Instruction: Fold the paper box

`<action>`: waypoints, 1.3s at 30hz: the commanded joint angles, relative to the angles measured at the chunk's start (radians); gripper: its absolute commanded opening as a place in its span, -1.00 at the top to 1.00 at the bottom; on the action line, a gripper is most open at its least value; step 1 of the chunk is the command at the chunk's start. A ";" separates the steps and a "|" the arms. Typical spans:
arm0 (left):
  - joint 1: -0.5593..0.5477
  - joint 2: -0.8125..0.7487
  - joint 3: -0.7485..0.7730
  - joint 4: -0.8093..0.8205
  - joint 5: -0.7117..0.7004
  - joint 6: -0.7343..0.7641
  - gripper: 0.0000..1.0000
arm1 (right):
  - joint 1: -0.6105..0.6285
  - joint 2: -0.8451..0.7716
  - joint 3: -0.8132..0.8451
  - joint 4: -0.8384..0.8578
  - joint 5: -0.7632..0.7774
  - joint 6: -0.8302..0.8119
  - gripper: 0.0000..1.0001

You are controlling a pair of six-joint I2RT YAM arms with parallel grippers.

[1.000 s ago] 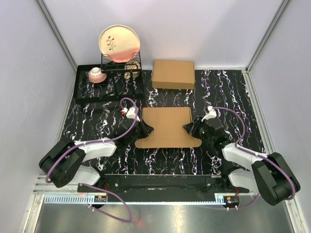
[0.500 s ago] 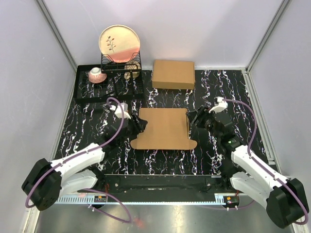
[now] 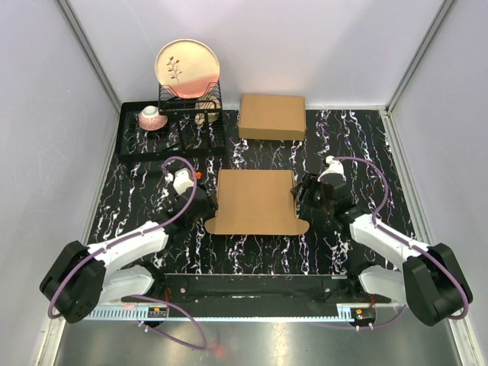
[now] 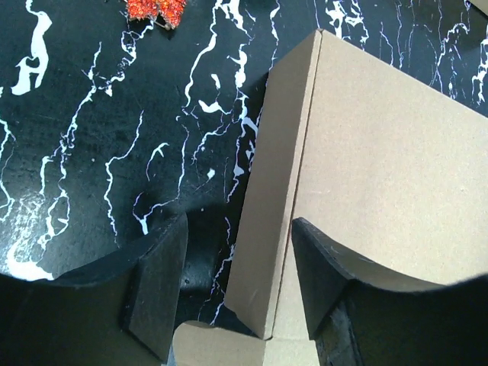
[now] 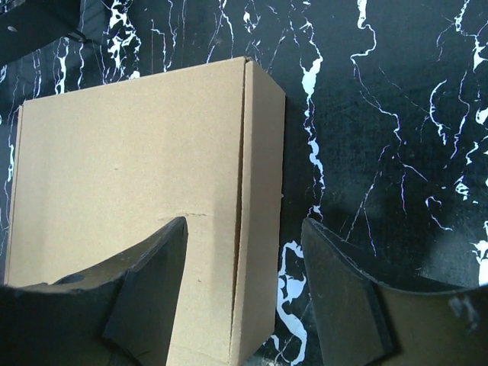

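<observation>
The paper box (image 3: 255, 202) lies on the black marbled table as a brown cardboard box with its lid down and rounded tabs at its near corners. My left gripper (image 3: 207, 200) is at its left edge. In the left wrist view it (image 4: 240, 286) is open, its fingers (image 4: 160, 293) standing either side of the box's left side wall with gaps showing. My right gripper (image 3: 303, 194) is at the box's right edge. In the right wrist view it (image 5: 244, 293) is open astride the box's right side wall, gripping nothing.
A second, made-up brown box (image 3: 272, 116) sits at the back of the table. A black dish rack (image 3: 171, 133) at the back left holds a plate (image 3: 187, 67) and a pink cup (image 3: 152, 117). A small orange thing (image 4: 155, 9) lies left of the paper box.
Both grippers have opened and let go of the side walls. The box has shifted slightly left, and the left arm has shifted with it.
</observation>
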 commanded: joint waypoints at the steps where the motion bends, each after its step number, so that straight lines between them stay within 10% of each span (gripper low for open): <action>1: 0.014 0.056 0.046 0.103 -0.025 -0.002 -0.21 | -0.002 0.047 0.015 0.070 0.003 -0.015 -0.36; 7: 0.022 0.201 0.096 0.142 0.038 0.003 -0.17 | -0.002 0.135 0.022 0.116 -0.040 -0.012 -0.26; 22: -0.020 0.302 0.003 0.366 0.179 -0.019 0.88 | 0.029 0.213 -0.035 0.231 -0.126 0.053 0.46; 39: -0.117 0.485 -0.029 0.500 0.207 -0.071 1.00 | 0.092 0.333 -0.093 0.303 -0.097 0.128 0.61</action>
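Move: The box's left top edge has its middle about 3 cm ahead and 3 cm right of the left hand, 1 cm lower; the red ornament lies some 11 cm ahead and 5 cm left. The box's right top edge has its middle about 1 cm ahead and 2 cm left of the right hand, 3 cm below. From that hand the projecting front flap is roughly 13 cm back and 16 cm left, the closed carton 29 cm ahead and 10 cm left. The left hand slides forward and right onto the box's left top edge while the right hand sinks about 3 cm and edges left onto the right one, and each closes its open fingers across the seam there, one finger over the lid and one outside the wall. Keeping these pinches, both push forward along with the box, the left reaching about 5 cm forward and 5 cm right in all and tipping its fingers up nearly 10 degrees, the right ending some 3 cm farther forward. ##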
